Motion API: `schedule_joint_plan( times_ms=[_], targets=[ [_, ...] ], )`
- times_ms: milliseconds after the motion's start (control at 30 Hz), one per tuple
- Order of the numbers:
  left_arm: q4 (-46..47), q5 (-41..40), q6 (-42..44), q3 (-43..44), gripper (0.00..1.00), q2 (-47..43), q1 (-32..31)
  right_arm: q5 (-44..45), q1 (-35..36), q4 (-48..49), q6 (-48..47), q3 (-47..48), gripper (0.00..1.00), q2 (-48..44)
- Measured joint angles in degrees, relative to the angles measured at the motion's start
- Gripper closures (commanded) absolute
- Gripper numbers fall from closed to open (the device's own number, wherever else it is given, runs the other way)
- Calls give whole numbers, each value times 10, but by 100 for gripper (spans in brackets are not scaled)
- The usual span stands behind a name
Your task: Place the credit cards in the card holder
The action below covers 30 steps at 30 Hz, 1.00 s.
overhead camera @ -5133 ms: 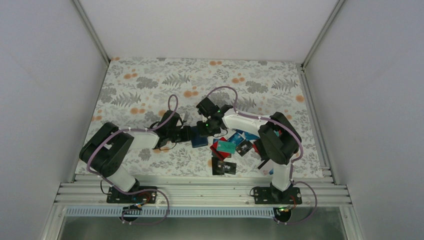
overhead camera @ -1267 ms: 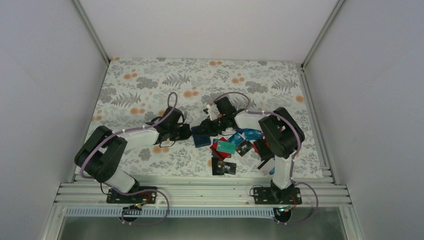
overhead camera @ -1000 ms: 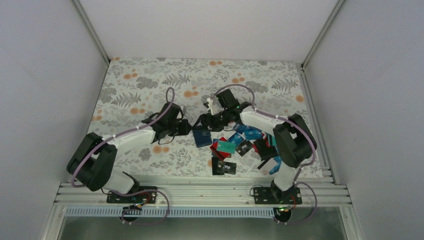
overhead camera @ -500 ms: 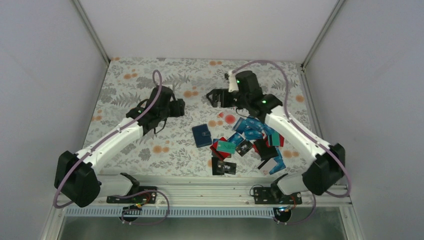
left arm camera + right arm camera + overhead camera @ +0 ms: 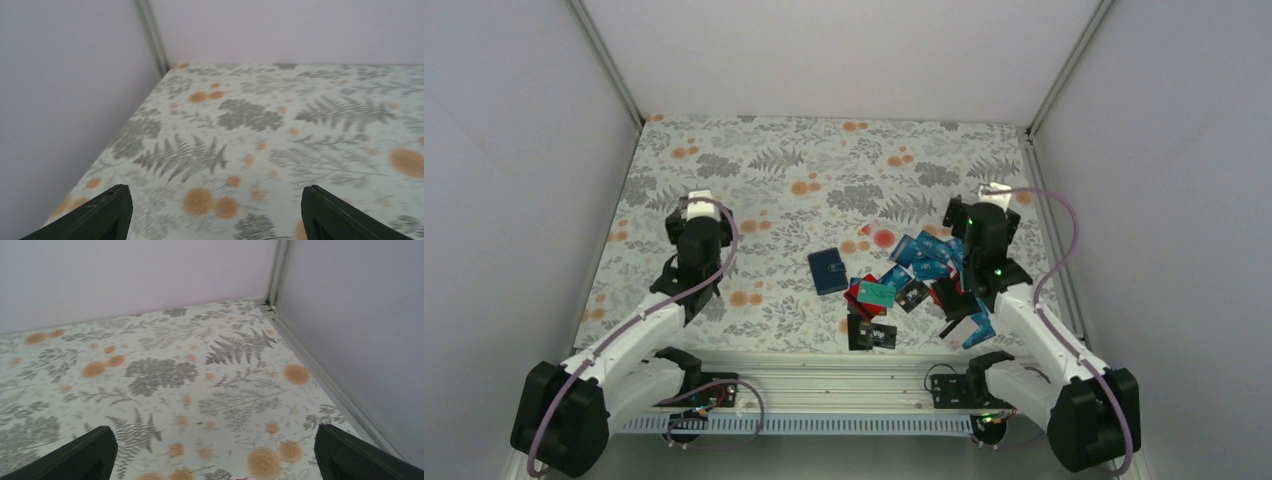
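Observation:
The card holder [image 5: 827,271], a dark navy rectangle, lies flat and closed on the flowered table, apart from both arms. To its right the credit cards [image 5: 916,284] lie in a loose pile of red, blue, teal, black and pale pieces. My left gripper [image 5: 699,212] is raised over the left part of the table, well left of the holder. Its wrist view shows it open [image 5: 215,215] with only cloth between the fingers [image 5: 102,215]. My right gripper [image 5: 986,205] hangs above the pile's far right edge. It is also open [image 5: 215,455] and holds nothing.
White walls enclose the table on three sides, with metal corner posts [image 5: 150,35] [image 5: 276,272]. A metal rail [image 5: 824,378] carrying both arm bases runs along the near edge. Both wrist views show only patterned cloth [image 5: 165,370] and the far corners.
Both arms have drawn back from the card holder, the left one to the left and the right one to the right. Both grippers have opened. The holder stays where it lay.

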Motion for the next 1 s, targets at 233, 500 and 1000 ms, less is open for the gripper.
schedule_joint_plan(
  times_ms=[233,500,1000],
  targets=[
    [156,-31,0,-133,21,36,59,-81,-88,193,-50,-142,0,15],
    [345,-7,63,-174,24,157,85,-164,-120,411,-88,-190,0,152],
    [603,214,106,-162,1,341,201,-323,-176,596,-108,-180,0,288]
  ],
)
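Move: The closed card holder lies by itself on the table, about 29 cm to the right of the left hand, 6 cm back and some 19 cm below it. From the right hand it is about 34 cm to the left, 8 cm back and 20 cm down. From that same hand, the teal card on the pile lies 23 cm left and 13 cm back, and the loose blue cards 11 cm left and 6 cm back, both at table height. The card holder and cards are left alone while both empty, open hands sink about 9 cm towards a resting pose above the table. The left hand drifts some 5 cm left as it drops, rises briefly, then goes forward and down again. The right hand goes down and forward about 5 cm, lifts slightly at the end, and turns about 15 degrees counter-clockwise, its fingertips tilting up. ##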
